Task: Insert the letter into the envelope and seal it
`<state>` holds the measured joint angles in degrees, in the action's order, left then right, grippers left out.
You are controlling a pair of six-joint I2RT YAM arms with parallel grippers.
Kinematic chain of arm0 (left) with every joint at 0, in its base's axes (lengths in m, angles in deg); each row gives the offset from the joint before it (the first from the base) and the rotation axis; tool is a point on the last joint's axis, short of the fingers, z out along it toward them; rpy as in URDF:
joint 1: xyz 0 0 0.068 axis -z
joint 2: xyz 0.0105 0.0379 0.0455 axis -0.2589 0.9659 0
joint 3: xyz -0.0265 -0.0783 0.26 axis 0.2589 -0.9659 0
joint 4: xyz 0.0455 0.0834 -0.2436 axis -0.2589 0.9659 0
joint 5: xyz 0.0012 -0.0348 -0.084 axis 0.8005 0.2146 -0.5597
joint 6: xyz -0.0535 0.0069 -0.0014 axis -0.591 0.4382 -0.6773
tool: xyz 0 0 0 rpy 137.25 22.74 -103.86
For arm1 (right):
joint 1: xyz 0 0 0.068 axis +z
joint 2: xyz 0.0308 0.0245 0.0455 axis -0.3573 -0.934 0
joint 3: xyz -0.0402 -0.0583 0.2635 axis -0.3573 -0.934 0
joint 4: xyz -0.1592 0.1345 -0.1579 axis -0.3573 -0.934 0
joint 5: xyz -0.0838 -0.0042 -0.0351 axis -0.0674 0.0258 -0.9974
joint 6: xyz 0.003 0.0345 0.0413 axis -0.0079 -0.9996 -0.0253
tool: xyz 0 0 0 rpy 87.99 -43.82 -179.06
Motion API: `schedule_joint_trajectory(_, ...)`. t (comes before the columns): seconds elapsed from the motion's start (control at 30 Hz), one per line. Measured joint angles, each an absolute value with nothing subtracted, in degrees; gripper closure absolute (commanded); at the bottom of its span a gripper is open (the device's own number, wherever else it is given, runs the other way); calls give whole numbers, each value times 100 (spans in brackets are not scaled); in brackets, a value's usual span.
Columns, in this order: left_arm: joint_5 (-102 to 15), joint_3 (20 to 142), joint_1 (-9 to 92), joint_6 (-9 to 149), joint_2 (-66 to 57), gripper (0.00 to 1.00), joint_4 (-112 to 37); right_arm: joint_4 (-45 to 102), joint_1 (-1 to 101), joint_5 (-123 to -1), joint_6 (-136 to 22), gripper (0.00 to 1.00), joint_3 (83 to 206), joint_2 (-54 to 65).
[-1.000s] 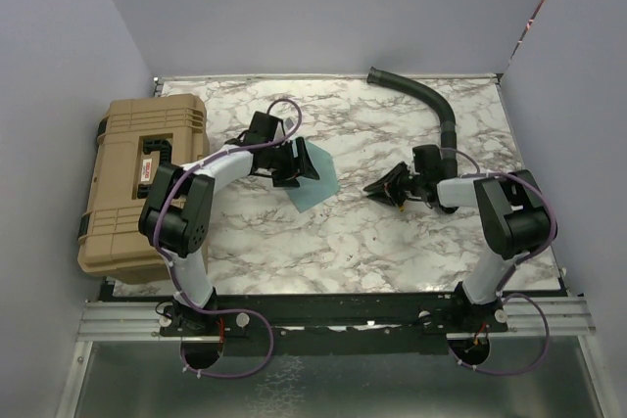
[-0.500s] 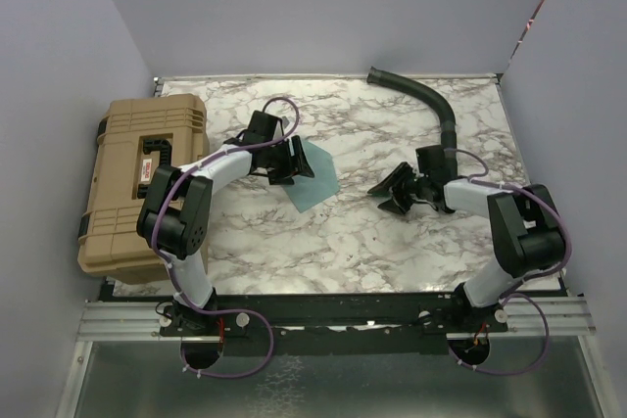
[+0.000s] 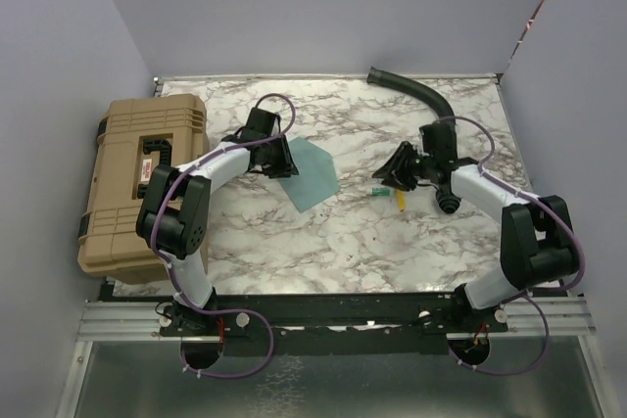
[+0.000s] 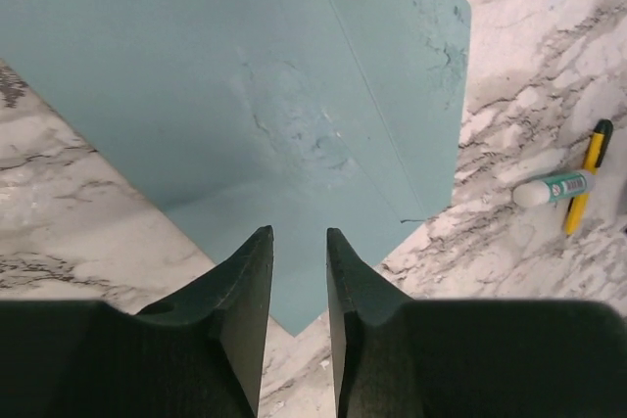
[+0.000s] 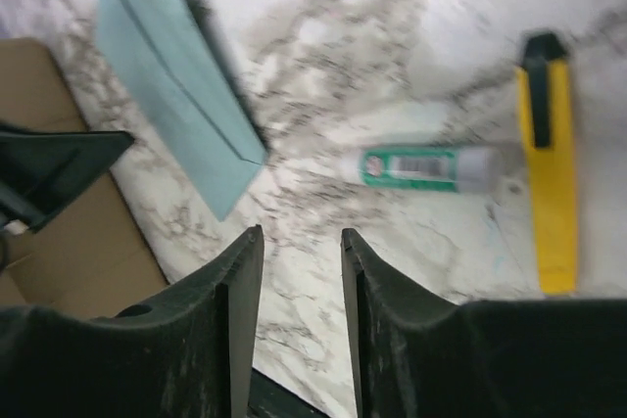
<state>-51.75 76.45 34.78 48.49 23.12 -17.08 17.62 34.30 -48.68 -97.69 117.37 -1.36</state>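
The teal envelope (image 3: 313,176) lies flat on the marble table, and in the left wrist view the envelope (image 4: 245,95) fills the upper part with a fold line across it. My left gripper (image 3: 285,160) is at its left edge. The left gripper (image 4: 299,237) hovers over the envelope's left edge, jaws a narrow gap apart with nothing between them. My right gripper (image 3: 398,171) hangs to the right of the envelope, and the right gripper (image 5: 302,237) is open and empty over bare marble. The envelope (image 5: 176,95) shows at upper left there. The letter is out of view.
A green-and-white glue stick (image 3: 378,189) and a yellow cutter (image 3: 401,203) lie just below the right gripper; the glue stick (image 5: 431,166) and the cutter (image 5: 549,173) also show in the right wrist view. A tan hard case (image 3: 142,178) sits at the left edge. A black hose (image 3: 421,95) curves at the back right.
The envelope part that stood up by the left gripper now lies flat, and the left jaws have narrowed. The right gripper moved up and back, uncovering the glue stick and cutter.
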Motion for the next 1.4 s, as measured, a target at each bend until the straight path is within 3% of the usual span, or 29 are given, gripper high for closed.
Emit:
schedule_joint_trajectory(0.1,-4908,7645,3462,4855,2312,84,-1668,1959,3432,-4631,-9531,65,12227,-308)
schedule_joint_trajectory(0.27,-4539,7676,3447,4906,2356,91,-1629,2348,3445,-4454,-9383,70,13431,-1294)
schedule_joint_trajectory(0.5,-4373,7811,3445,5127,2878,94,-1690,2426,3515,-4454,-9315,75,14688,-2925)
schedule_joint_trajectory(0.6,-4388,7829,3423,5229,2907,94,-1741,2398,3589,-4385,-9326,82,14848,-3303)
schedule_joint_trajectory(0.87,-4423,7768,3408,5395,2915,95,-1830,2477,3790,-3832,-9621,86,14994,-3886)
schedule_joint_trajectory(1.4,-4783,7853,3370,5428,3040,95,-1907,3480,4175,-2555,-9800,85,15169,-4253)
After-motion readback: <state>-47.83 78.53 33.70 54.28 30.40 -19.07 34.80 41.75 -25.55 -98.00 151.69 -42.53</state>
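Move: The envelope's open flap, on its right side, lies about 9 cm ahead and 16 cm to the left of the right hand, some 5 cm lower. The envelope's middle is 6 cm ahead and 19 cm left of that hand; the glue stick sits almost beneath it, about 2 cm ahead, with the yellow knife 5 cm to its right and 1 cm ahead. From the left hand, the envelope's middle is 3 cm ahead, 5 cm right and 5 cm below; the flap's is 5 cm ahead and 9 cm right. The envelope is pinned near its left edge by the left fingertips, which close nearly shut while easing forward-left, sink about 4 cm onto it and then stay down. The right hand arcs forward, up and then down to table height, then sweeps left towards the flap, edging back and finally rising slightly, about 15 cm left overall. Its fingers narrow and it turns some 20 degrees counter-clockwise, tips coming against the flap's outer edge. ##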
